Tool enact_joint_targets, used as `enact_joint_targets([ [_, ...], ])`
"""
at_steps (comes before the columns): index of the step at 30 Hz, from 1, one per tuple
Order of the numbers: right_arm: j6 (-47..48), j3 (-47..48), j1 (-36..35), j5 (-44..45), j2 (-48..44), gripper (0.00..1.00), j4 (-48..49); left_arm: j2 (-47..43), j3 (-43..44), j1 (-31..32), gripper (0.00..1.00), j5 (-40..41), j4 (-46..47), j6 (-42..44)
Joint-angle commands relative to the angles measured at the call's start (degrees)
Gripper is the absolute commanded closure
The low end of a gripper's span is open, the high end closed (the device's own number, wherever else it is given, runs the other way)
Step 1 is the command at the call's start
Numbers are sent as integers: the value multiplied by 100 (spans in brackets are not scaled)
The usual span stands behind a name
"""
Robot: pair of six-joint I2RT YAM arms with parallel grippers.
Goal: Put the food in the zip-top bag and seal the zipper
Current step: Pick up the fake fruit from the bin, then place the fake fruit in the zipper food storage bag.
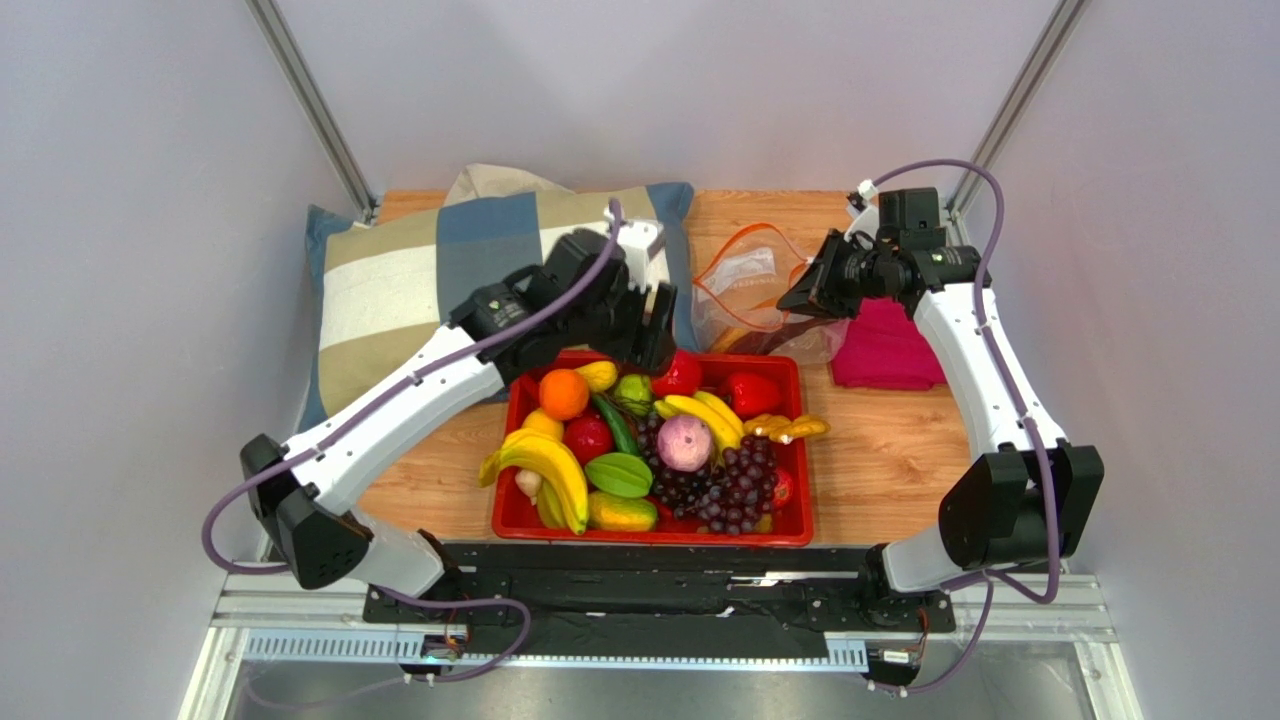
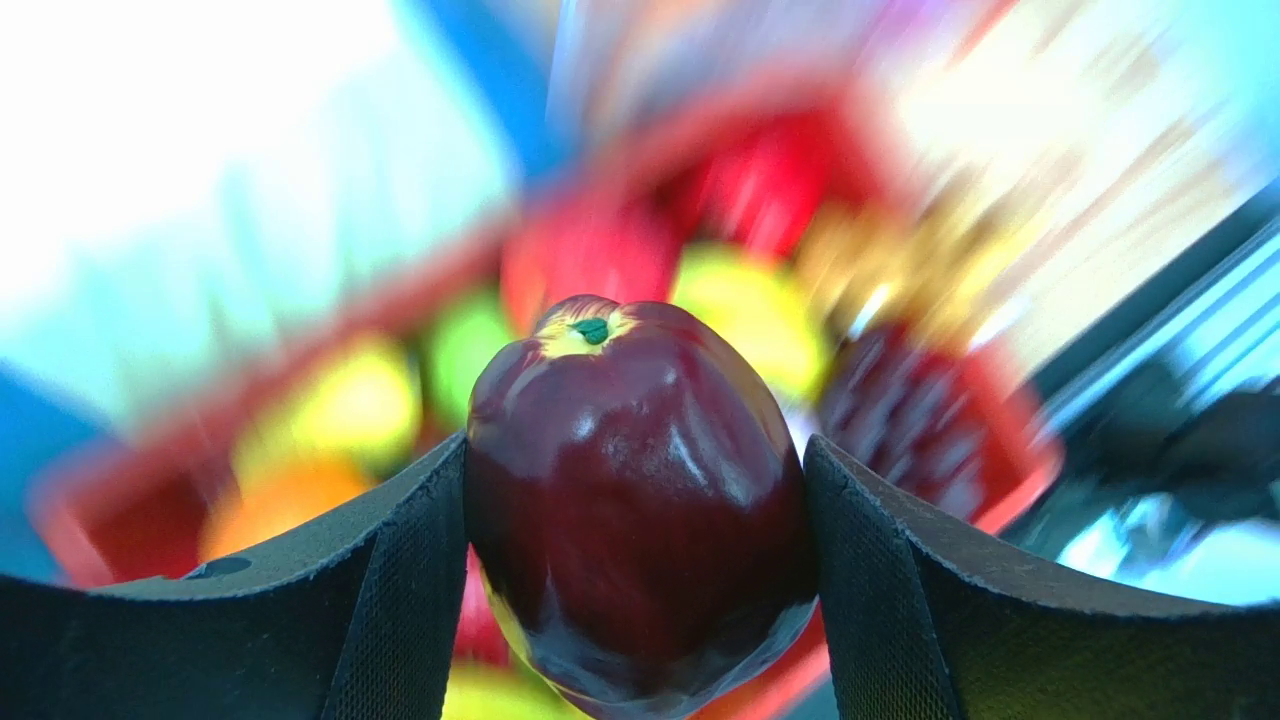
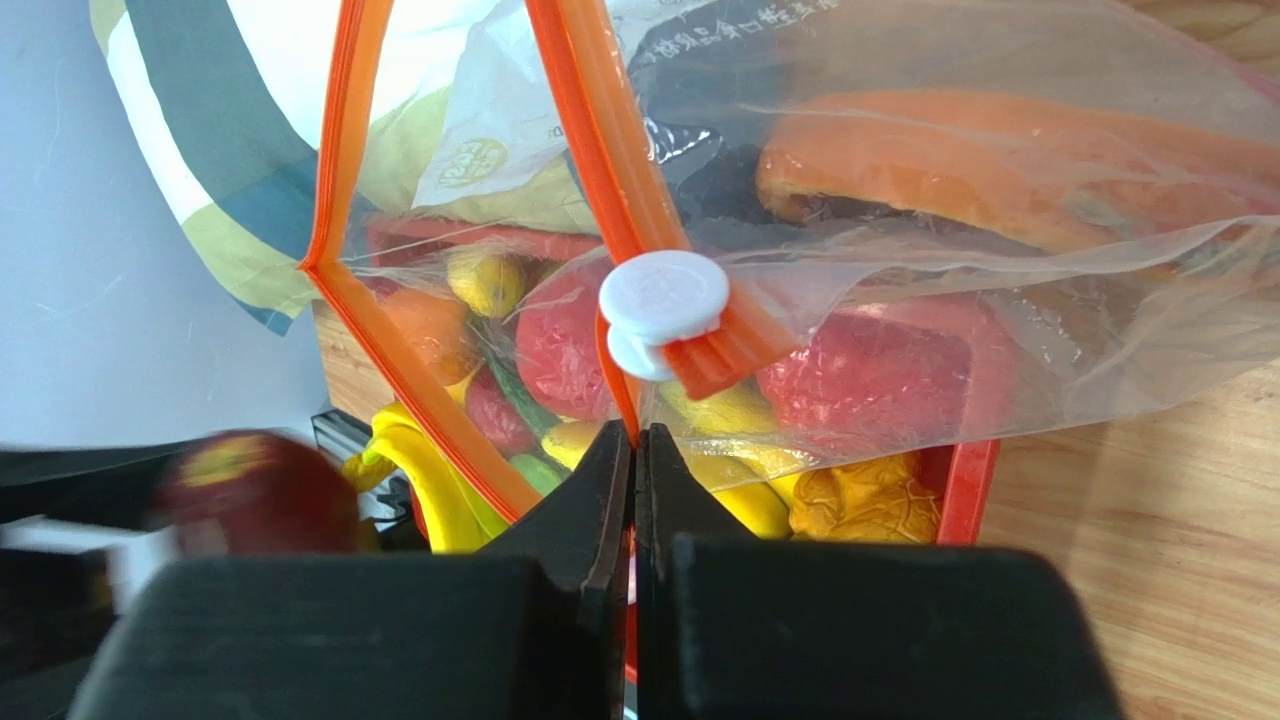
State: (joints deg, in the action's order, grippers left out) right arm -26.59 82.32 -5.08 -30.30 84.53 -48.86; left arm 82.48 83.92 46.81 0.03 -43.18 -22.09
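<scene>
A dark red toy apple (image 2: 639, 495) sits between the pads of my left gripper (image 2: 634, 450), which is shut on it above the back of the red basket (image 1: 796, 522). In the top view that gripper (image 1: 655, 324) hovers just left of the zip-top bag (image 1: 741, 282). My right gripper (image 3: 633, 435) is shut on the bag's orange zipper (image 3: 594, 135), just below the white slider (image 3: 664, 296), and holds the mouth open. A long orange toy (image 3: 977, 165) lies inside the bag (image 3: 1037, 323). The blurred apple (image 3: 256, 492) shows left of the mouth.
The basket holds bananas (image 1: 544, 468), an orange (image 1: 564, 393), a pink onion (image 1: 685, 441), grapes (image 1: 733, 483) and several other toy foods. A checked pillow (image 1: 421, 270) lies at the back left. A folded magenta cloth (image 1: 884, 348) sits under the right arm.
</scene>
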Motion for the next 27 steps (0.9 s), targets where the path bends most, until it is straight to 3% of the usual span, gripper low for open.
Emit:
enact_joint_targets([
  [1, -171, 12, -45, -177, -139, 100, 52, 4, 1079, 4, 52, 330, 1440, 608],
  [9, -531, 47, -37, -283, -95, 100, -106, 1595, 2426, 135, 52, 559, 2735, 398],
  [17, -654, 310, -37, -467, -68, 100, -115, 2491, 2454, 303, 49, 875, 3281, 503],
  [20, -637, 337, -45, -494, -77, 100, -141, 2624, 2463, 311, 34, 1060, 3123, 565],
  [21, -620, 346, -46, -468, -77, 100, -159, 2616, 2480, 303, 21, 1051, 3088, 652],
  [24, -584, 337, -46, -441, -51, 100, -203, 2388, 2445, 303, 1, 815, 2991, 836],
  [27, -567, 346, -37, -459, -7, 100, -194, 2028, 2375, 303, 1, 586, 2746, 986],
])
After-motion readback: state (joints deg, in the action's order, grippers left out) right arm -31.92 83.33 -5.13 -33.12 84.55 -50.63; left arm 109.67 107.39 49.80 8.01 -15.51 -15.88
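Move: The left hand holds the dark red fruit above the bin. The zip-top bag's open mouth is about 12 cm ahead, 13 cm to its right and nearly at hand height. Below it in the bin are the red apple, 3 cm ahead, 5 cm right and 13 cm down, and the bananas, 2 cm back, 8 cm right and 14 cm down. From the right hand, pinching the rim, the mouth's middle lies 5 cm left and 3 cm ahead. Still gripping the dark red fruit, the left hand carries it to the bag's mouth and lets go there, fingers opening wide at the end. It swings about 14 cm right and 13 cm forward, arching up some 16 cm, then sinking about 11, with the fingers tipped some 25 degrees closer to level. The right hand keeps the rim pinched, nearly still. ##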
